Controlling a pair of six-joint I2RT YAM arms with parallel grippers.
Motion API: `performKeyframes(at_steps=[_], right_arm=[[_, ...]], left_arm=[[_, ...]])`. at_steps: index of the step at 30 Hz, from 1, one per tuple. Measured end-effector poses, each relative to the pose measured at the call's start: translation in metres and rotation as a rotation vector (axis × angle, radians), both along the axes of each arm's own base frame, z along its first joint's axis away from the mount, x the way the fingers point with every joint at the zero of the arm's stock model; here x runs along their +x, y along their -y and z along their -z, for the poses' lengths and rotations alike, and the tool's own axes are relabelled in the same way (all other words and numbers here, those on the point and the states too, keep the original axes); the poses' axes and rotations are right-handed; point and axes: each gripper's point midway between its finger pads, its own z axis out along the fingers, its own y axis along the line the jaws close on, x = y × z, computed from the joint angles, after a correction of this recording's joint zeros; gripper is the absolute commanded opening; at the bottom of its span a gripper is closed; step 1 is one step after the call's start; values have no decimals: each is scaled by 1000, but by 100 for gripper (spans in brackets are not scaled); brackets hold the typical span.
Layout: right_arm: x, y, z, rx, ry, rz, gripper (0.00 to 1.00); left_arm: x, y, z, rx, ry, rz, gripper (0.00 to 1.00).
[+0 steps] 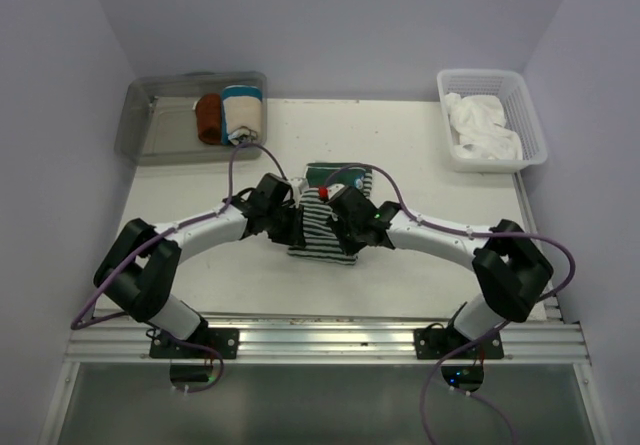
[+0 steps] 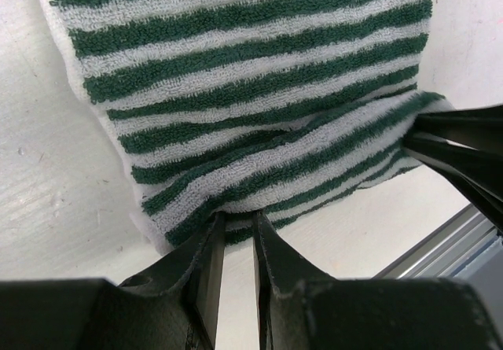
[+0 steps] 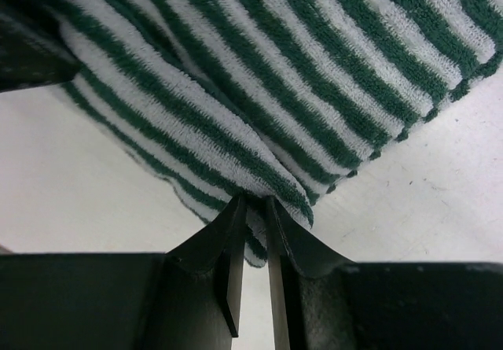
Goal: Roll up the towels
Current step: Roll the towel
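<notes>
A green-and-white striped towel lies folded in the middle of the table between both arms. In the left wrist view my left gripper is shut on the near edge of the striped towel, lifting a fold of it. In the right wrist view my right gripper pinches the other near corner of the striped towel. The tips of the right gripper's fingers show at the right of the left wrist view. A plain white towel lies crumpled in the basket at the back right.
A white plastic basket stands at the back right. At the back left a clear bin holds a rolled rust-brown towel and a rolled cream towel with a teal band. A metal rail runs along the near edge.
</notes>
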Motion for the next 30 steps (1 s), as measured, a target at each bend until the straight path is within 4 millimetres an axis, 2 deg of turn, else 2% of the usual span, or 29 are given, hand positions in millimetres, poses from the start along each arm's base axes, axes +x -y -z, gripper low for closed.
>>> performKeyframes(at_steps=[4,6,8,11,15,20,25,30], right_arm=[[7,4,14,-46,6,23,22],[8,4,13,-47,14,25,29],[9,4,10,-48,30,24,39],[7,3,0,-34,65,3,47],[-1,5,-19,9,130,-26,48],[-6,1,-35,58,197,-74,48],[-17,-8,-32,48,223,-141,50],[-23,-16,-25,25,245,-192,56]], left_arm=[[1,3,-2,-6,-4,8,24],[2,3,-3,-5,-2,11,24],[3,4,-5,-6,-1,12,25],[6,6,-9,-13,6,14,25],[10,10,-11,-19,10,20,25],[9,11,-5,-10,-8,28,25],[8,11,-2,-10,-21,33,24],[8,12,-1,-14,-26,33,24]])
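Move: The rolled near edge of the striped towel has its middle about 7 cm left of the right hand, level with it front to back, and roughly 2 cm lower. The towel's flat dark-green end lies some 17 cm ahead and 3 cm left of the right hand. From the left hand, the same roll middle is about 6 cm right, 1 cm back and 1 cm down, with the dark-green end some 17 cm ahead and 10 cm right. Right hand dips, opens off the roll's right end, rises some 5 cm and draws back; left fingers stay in. ##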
